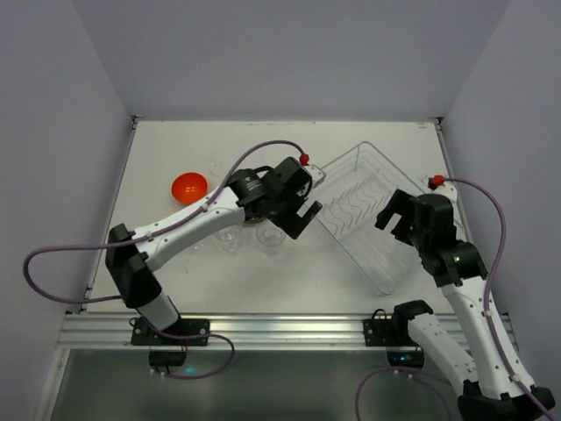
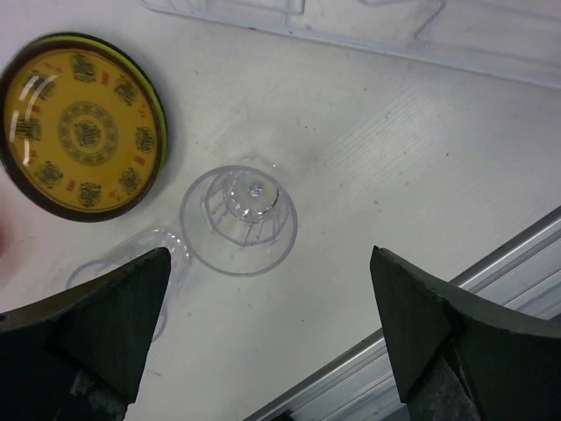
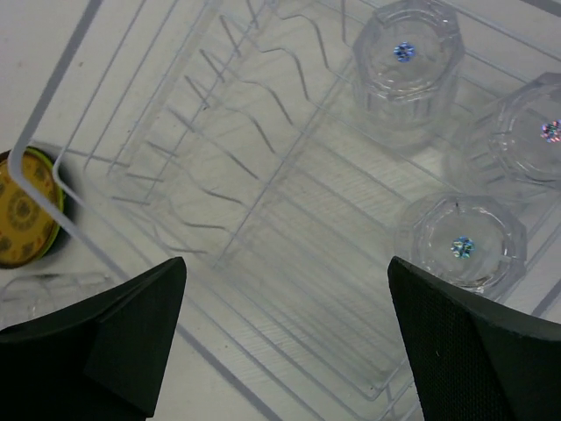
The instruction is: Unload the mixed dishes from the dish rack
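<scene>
The dish rack [image 1: 358, 200], a clear tray, lies tilted at the centre right of the table. In the right wrist view its wire holder [image 3: 230, 149] stands bare and three clear cups [image 3: 405, 63] [image 3: 462, 244] [image 3: 528, 139] sit upside down in the tray. My right gripper [image 3: 285, 338] hovers open above the rack floor, holding nothing. My left gripper [image 2: 272, 324] is open over the table just left of the rack [image 2: 351, 26], above an upright clear cup [image 2: 238, 219]. A second cup [image 2: 131, 267] is partly hidden by its left finger. The yellow patterned plate [image 2: 83, 127] lies beside them. The orange bowl [image 1: 188, 187] rests further left.
More clear cups [image 1: 230, 239] [image 1: 272, 238] stand on the table under the left arm. The metal rail [image 2: 491, 263] of the table's near edge runs close behind the left gripper. White walls close in the table on three sides.
</scene>
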Motion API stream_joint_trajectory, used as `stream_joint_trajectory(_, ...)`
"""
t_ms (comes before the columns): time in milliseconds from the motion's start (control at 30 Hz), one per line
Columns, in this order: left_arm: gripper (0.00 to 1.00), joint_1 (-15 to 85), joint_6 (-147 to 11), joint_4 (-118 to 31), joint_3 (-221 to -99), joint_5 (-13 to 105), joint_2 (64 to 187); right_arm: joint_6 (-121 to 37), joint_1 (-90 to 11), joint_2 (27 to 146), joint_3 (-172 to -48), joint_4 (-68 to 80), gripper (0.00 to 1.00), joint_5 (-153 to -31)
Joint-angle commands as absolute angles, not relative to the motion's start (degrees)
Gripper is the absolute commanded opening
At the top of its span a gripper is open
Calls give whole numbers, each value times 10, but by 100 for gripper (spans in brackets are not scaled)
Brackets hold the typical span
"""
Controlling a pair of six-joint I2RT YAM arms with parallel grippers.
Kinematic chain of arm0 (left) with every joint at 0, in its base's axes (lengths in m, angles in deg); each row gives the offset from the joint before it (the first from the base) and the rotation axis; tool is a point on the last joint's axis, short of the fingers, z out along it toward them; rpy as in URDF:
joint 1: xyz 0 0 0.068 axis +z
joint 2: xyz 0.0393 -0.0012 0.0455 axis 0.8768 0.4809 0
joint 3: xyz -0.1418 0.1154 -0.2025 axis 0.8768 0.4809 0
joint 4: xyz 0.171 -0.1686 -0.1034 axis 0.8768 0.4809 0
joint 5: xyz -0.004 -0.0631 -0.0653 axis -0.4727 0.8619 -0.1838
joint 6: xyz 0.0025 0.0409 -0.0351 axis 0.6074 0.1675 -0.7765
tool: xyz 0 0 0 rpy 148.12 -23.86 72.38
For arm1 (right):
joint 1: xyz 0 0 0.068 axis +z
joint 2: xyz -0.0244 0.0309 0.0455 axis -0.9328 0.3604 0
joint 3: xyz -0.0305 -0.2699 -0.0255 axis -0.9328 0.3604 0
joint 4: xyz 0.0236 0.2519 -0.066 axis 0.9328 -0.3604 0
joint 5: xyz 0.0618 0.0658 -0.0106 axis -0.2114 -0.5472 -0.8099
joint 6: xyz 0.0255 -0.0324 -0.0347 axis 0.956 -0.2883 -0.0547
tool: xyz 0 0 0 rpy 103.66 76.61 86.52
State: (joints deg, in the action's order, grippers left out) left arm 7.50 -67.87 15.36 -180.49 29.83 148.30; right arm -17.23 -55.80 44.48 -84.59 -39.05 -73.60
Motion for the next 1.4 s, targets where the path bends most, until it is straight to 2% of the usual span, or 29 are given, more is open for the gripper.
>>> stream_joint_trajectory(0,100,79,-711,95,-1796,250,1390,-95,-560,479,-854,-366,99,-604)
stream_joint_trajectory(67,100,83,-729,59,-1761,210,1311,-87,-560,506,-860,-367,99,-580)
stream_joint_trajectory(200,100,87,-765,-37,-1590,77,1150,-39,-562,541,-886,-427,99,-521)
stream_joint_trajectory(333,100,90,-786,-54,-1484,24,1078,-30,-584,546,-869,-449,99,-519)
stream_joint_trajectory(433,100,90,-792,-96,-1433,36,1022,-35,-627,544,-863,-458,99,-534)
stream_joint_trajectory(500,100,90,-780,-91,-1439,61,1006,-43,-643,535,-860,-458,99,-541)
stream_joint_trajectory(700,100,90,-776,4,-1477,25,1017,-69,-676,545,-843,-453,99,-562)
stream_joint_trajectory(833,100,90,-762,-29,-1417,19,991,-78,-686,541,-820,-433,99,-572)
stream_joint_trajectory(933,100,90,-757,-64,-1383,59,973,-90,-707,546,-809,-415,99,-594)
stream_joint_trajectory(1100,100,90,-760,-61,-1378,77,978,-122,-718,556,-798,-376,99,-645)
stream_joint_trajectory(1367,100,90,-749,-81,-1368,107,950,-90,-720,607,-790,-369,99,-642)
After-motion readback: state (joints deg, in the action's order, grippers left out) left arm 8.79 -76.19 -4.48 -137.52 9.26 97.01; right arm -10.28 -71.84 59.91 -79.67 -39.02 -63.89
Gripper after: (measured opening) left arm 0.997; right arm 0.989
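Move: The right hand, empty, goes for the nearest upside-down glass at the rack's near end, about 10 cm to its right, 2 ahead and 15 below; a second glass stands some 16 cm right, 9 ahead, a third 9 right, 13 ahead. That rack glass lies about 27 cm right of the left hand and 1 back. The glass just set down is 6 cm to the left hand's left, 2 back; the plates 13 left, 8 ahead. The right hand, fingers wide open, swings about 9 cm right and sinks some 8 cm towards the nearest rack glass, turning about 30 degrees clockwise and tipping its fingers further down, with no contact to be seen yet. Meanwhile the left hand, already open and clear of the glass it set down, climbs about 10 cm and sweeps some 15 cm left over that glass, then sinks part of the way back, its fingertips swinging up and outward. ##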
